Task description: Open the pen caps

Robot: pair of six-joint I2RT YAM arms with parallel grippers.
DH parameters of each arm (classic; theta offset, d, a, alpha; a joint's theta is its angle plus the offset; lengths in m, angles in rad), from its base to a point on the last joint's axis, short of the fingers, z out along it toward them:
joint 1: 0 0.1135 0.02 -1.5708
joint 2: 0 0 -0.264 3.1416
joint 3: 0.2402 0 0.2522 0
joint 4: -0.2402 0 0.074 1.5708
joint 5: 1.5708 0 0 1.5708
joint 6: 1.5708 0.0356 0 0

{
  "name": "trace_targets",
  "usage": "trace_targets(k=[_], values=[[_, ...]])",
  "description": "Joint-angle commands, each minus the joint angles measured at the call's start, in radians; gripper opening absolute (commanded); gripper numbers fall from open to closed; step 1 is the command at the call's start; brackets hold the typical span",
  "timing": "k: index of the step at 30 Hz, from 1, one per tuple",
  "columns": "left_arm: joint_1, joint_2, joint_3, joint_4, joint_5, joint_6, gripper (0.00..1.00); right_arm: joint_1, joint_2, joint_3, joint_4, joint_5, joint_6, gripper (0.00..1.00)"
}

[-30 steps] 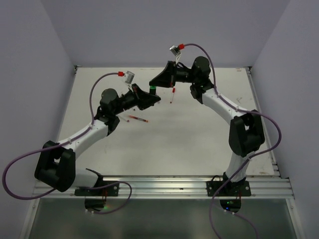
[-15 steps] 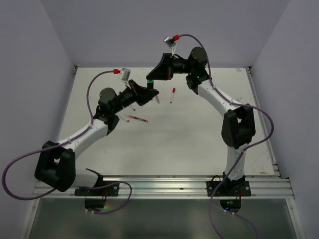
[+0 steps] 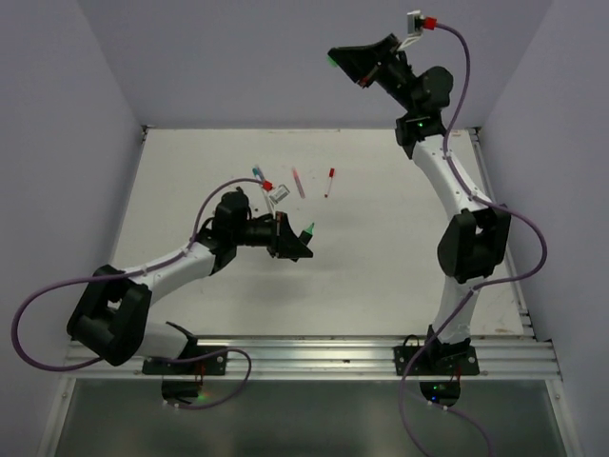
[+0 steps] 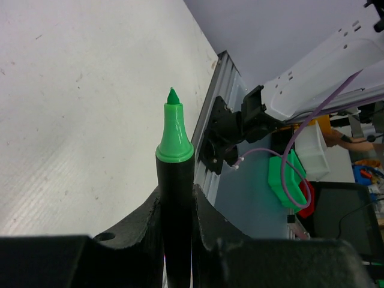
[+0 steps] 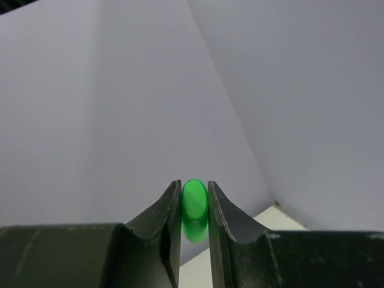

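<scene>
My left gripper (image 3: 299, 240) hangs low over the middle of the table, shut on the black barrel of the stubby highlighter (image 4: 175, 198). The highlighter's bare green tip (image 4: 173, 129) points away from the jaws, uncapped, and shows from above as a green tip (image 3: 308, 229). My right gripper (image 3: 337, 58) is raised high against the back wall, shut on the bright green cap (image 5: 194, 203), far from the highlighter. A pink pen (image 3: 298, 182) and a red pen (image 3: 330, 181) lie on the table at the back. A teal piece (image 3: 256, 173) lies near them.
The white table (image 3: 381, 267) is walled at the back and both sides. An aluminium rail (image 3: 314, 357) runs along the near edge beside the arm bases. The left wrist's cable and camera (image 3: 277, 194) hang just in front of the pens.
The green cap has come off the highlighter. My right gripper rose up and back with the cap. My left gripper drew toward the near middle with the uncapped highlighter.
</scene>
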Motion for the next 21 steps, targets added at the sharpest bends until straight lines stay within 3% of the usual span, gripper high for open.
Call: trace_targets(k=[1,7,14,21], values=[[0.006,0.005,0.064,-0.054,0.053,0.063,0.00,0.022,-0.124,-0.171,-0.004,0.017,-0.073,0.00],[-0.003,0.108,0.165,-0.188,0.013,0.190,0.01,0.011,-0.333,-0.559,-0.148,0.068,-0.204,0.00],[-0.061,0.318,0.259,-0.156,-0.045,0.192,0.10,-0.056,-0.511,-0.958,-0.372,0.191,-0.298,0.00],[-0.101,0.544,0.371,-0.056,-0.082,0.108,0.15,-0.109,-0.588,-1.142,-0.537,0.300,-0.366,0.00]])
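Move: The left hand, holding the uncapped marker, has bare table about 17 cm below, some 6 cm ahead and 8 cm right. The right hand, gripping the green cap, has its bare patch about 51 cm below, 10 cm back and 15 cm right. The red pen lies some 7 cm ahead and 1 cm right of the right hand, the pink pen level with it and 9 cm farther left, both on the table. Left lowers the marker about 9 cm, also rightward and forward; right sinks the cap about 32 cm, also rightward, tipping down. ##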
